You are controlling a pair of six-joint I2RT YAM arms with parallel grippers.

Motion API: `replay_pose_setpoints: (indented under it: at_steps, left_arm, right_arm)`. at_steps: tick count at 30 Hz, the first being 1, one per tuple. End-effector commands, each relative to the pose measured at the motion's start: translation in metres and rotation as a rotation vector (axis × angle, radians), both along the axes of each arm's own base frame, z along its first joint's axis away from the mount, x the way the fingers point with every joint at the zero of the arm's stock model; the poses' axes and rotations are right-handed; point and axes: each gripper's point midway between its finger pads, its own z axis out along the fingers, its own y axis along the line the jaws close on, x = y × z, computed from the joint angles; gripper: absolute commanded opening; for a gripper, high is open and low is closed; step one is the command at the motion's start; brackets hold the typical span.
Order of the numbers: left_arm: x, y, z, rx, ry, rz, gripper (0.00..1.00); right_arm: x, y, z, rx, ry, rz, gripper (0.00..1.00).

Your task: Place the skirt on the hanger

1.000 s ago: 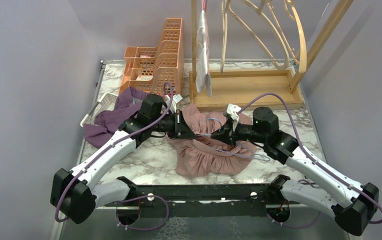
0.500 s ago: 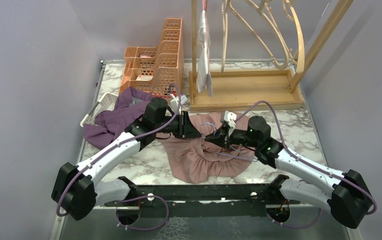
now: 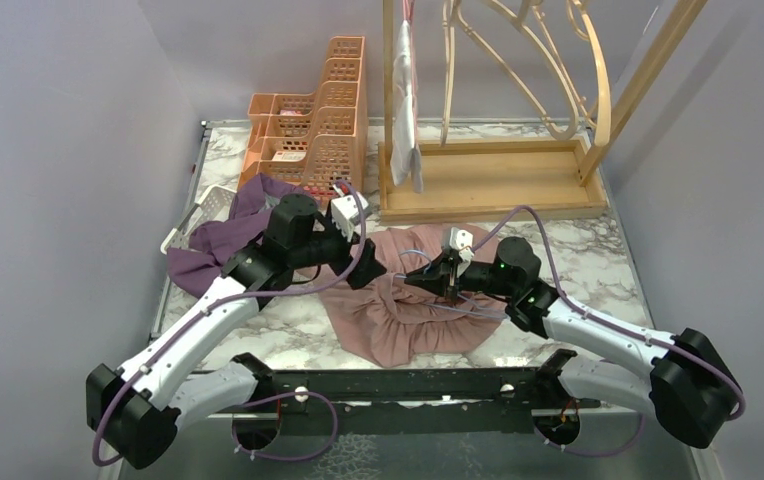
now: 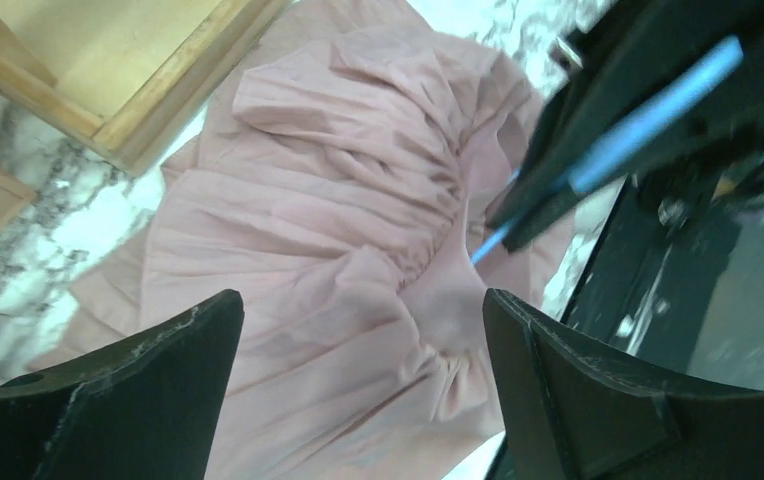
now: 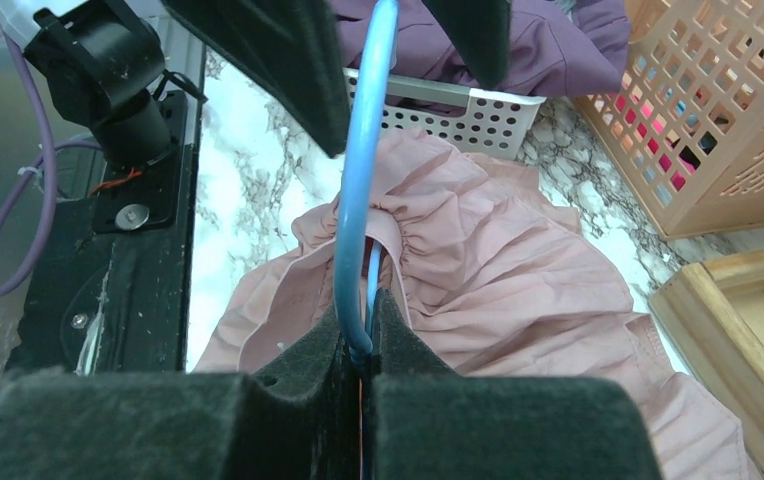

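The pink skirt (image 3: pixel 408 315) lies crumpled on the marble table between the two arms; it fills the left wrist view (image 4: pixel 328 200). My right gripper (image 3: pixel 418 283) is shut on the thin blue wire hanger (image 5: pixel 363 170), whose loop runs into the skirt's gathered waistband (image 5: pixel 408 235). My left gripper (image 3: pixel 366 272) hovers just left of it, open wide, with only skirt fabric showing below and nothing held between the fingers (image 4: pixel 128 390). The left wrist view catches the hanger (image 4: pixel 648 110) clamped in the right fingers. How far the hanger reaches inside the skirt is hidden.
A purple garment (image 3: pixel 223 240) spills from a white basket (image 3: pixel 198 212) at the left. Orange baskets (image 3: pixel 318 130) stand at the back left. A wooden rack (image 3: pixel 488 175) with a hanging white cloth (image 3: pixel 405 100) stands behind the skirt. The black base rail (image 3: pixel 398 385) runs along the near edge.
My left gripper has opened, let go of the skirt and drawn back left. The right gripper has moved left with the hanger, and the skirt has settled flatter.
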Motion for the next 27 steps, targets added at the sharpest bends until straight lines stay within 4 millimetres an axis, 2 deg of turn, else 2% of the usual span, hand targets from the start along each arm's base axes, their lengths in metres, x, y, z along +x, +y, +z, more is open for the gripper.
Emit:
replay_pose_setpoints:
  at_steps: [1, 3, 7, 12, 14, 17, 20, 22, 27]
  left_arm:
    - [-0.035, 0.012, -0.008, 0.108, -0.232, -0.292, 0.89]
    - [-0.05, 0.007, -0.008, 0.075, -0.264, -0.395, 0.82]
    - [-0.055, -0.001, -0.023, 0.066, -0.229, -0.488, 0.67]
    - [-0.033, 0.0, -0.05, 0.168, -0.242, -0.467, 0.59]
    - [-0.026, 0.001, -0.054, 0.194, -0.27, -0.464, 0.56]
    - [-0.027, -0.004, -0.053, 0.173, -0.298, -0.502, 0.48]
    - [-0.037, -0.012, -0.051, 0.117, -0.274, -0.566, 0.33]
    - [-0.045, -0.018, -0.05, 0.072, -0.243, -0.611, 0.27]
    - [-0.059, -0.031, -0.041, -0.023, -0.205, -0.686, 0.25]
  right_arm:
    - [-0.004, 0.005, 0.019, 0.059, -0.061, 0.044, 0.01]
    - [-0.005, 0.005, 0.019, 0.058, -0.059, 0.049, 0.01]
    - [-0.008, 0.006, 0.022, 0.061, -0.054, 0.066, 0.01]
    - [-0.011, 0.007, 0.026, 0.067, -0.051, 0.084, 0.01]
    - [-0.012, 0.007, 0.027, 0.07, -0.052, 0.085, 0.01]
    - [-0.012, 0.007, 0.028, 0.072, -0.049, 0.086, 0.01]
    - [-0.011, 0.009, 0.03, 0.08, -0.048, 0.089, 0.01]
    - [-0.011, 0.009, 0.033, 0.088, -0.047, 0.09, 0.01]
    - [-0.01, 0.013, 0.035, 0.095, -0.04, 0.103, 0.01]
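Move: The near-left edge of the skirt's waistband, which I want next, lies about 4 cm back, 2 cm right and 6 cm below my empty left hand. The blue hanger's end, held by my right fingers, is some 6 cm right, 2 cm back and 3 cm below it; the purple garment is roughly 28 cm left, 6 cm ahead and lower. From my right hand the waistband edge lies about 6 cm left, level ahead, 3 cm down. With its fingers wide open and free of the hanger, my left hand draws back about 4 cm, then drops roughly 6 cm to the waistband, turning some 30 degrees clockwise and closing as it goes until its fingertips pinch the cloth. My right hand keeps its grip on the hanger end and hardly stirs. ##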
